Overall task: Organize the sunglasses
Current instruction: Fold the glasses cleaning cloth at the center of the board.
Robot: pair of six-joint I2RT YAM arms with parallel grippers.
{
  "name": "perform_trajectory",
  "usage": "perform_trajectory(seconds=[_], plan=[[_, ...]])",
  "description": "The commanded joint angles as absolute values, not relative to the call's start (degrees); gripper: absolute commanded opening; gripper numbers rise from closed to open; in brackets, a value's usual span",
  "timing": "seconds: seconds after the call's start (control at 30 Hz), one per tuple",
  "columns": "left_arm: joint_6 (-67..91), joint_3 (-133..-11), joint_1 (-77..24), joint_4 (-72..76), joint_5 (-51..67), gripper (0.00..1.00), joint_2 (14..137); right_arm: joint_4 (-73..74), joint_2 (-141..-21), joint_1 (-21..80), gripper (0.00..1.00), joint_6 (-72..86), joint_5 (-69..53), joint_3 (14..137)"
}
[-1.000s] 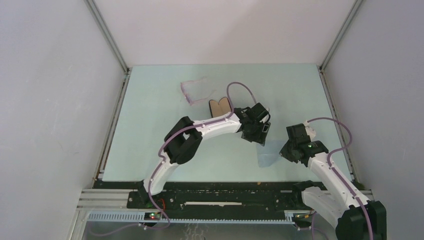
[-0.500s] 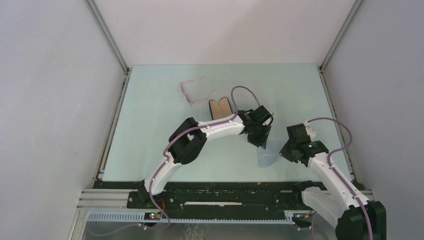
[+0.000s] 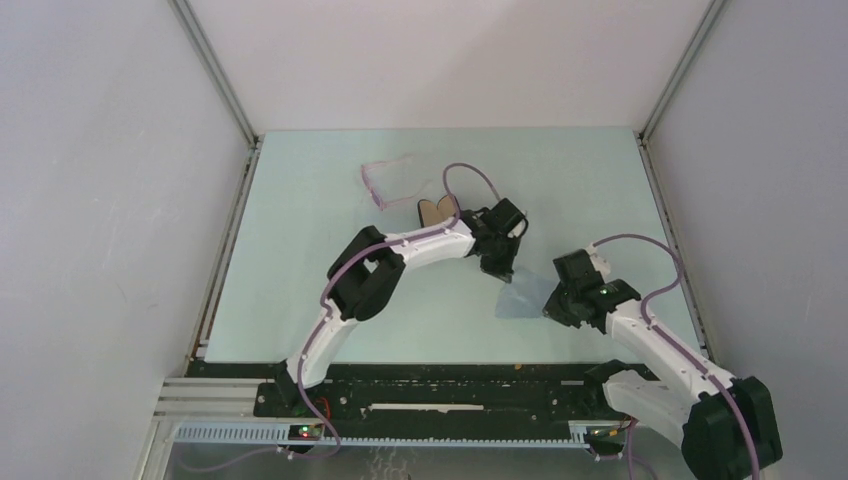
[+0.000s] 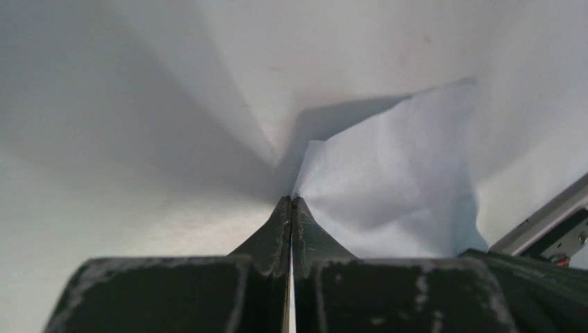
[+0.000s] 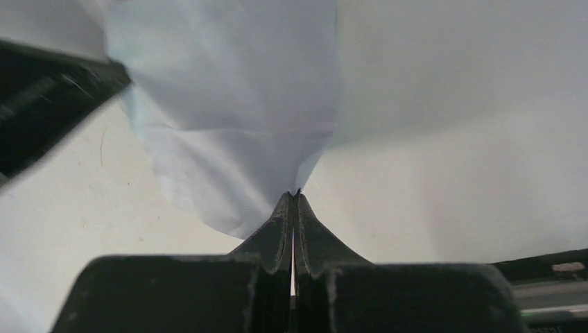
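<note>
The sunglasses [image 3: 388, 183], a thin pale pink-purple frame, lie on the table at the back left, apart from both arms. A small blue-grey cloth [image 3: 522, 297] hangs between the two grippers. My left gripper [image 3: 502, 272] is shut on one corner of the cloth [image 4: 395, 173]. My right gripper [image 3: 549, 305] is shut on another corner of the cloth [image 5: 229, 125]. The cloth is lifted and stretched between them.
The black case with tan lining [image 3: 436, 211] lies open just behind the left arm's forearm, next to the sunglasses. White walls enclose the table on three sides, with a metal rail [image 3: 450, 385] along the near edge.
Both grippers have shifted left and toward each other with the cloth, which has come up off the table. The sunglasses and case have not moved.
</note>
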State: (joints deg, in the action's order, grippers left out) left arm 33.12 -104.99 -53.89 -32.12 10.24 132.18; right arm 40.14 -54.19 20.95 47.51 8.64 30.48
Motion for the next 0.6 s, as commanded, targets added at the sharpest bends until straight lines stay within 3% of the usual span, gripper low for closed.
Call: perform_trajectory(seconds=[0.0, 0.23, 0.27, 0.37, 0.43, 0.57], plan=[[31.1, -103.9, -49.6, -30.6, 7.7, 0.0, 125.6, 34.8, -58.0, 24.9, 0.0, 52.2, 8.9, 30.6], [28.5, -107.3, -46.5, -34.9, 5.7, 0.0, 128.1, 31.2, -64.0, 27.0, 0.0, 53.4, 7.4, 30.6], [27.8, -108.5, -46.5, -36.2, 5.4, 0.04, 128.7, 31.4, -64.4, 27.4, 0.01, 53.3, 7.5, 30.6], [27.0, -109.7, -46.6, -38.5, 4.5, 0.26, 129.0, 32.9, -64.9, 27.8, 0.2, 53.4, 7.9, 30.6], [26.9, -108.8, -46.6, -38.6, 3.7, 0.33, 126.9, 34.2, -63.8, 27.9, 0.3, 53.8, 8.6, 30.6], [26.0, -108.0, -46.9, -38.8, 1.0, 0.43, 122.3, 36.6, -58.9, 27.7, 0.35, 54.8, 11.0, 30.6]])
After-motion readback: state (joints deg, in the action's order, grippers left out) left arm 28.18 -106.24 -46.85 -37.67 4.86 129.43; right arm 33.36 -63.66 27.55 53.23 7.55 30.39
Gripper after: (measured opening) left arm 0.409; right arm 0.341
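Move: Both hands already hold the cloth stretched between them. The laying spot's middle is about 4 cm back and 1 cm to the right of the left hand, just below it. From there the open glasses case is some 18 cm farther out and 16 cm to the left, and the sunglasses 29 cm farther out and 29 cm to the left. From the right hand the laying spot is some 5 cm ahead, 7 cm left and 4 cm down. Forward and to the left, the left hand draws its pinched far corner of the cloth about 5 cm out towards the glasses case, rising slightly, then opens its fingers to nearly half. The right hand takes its near corner some 4 cm left while sinking about 2 cm to the table, then parts its fingers around the corner, easing back a little. ##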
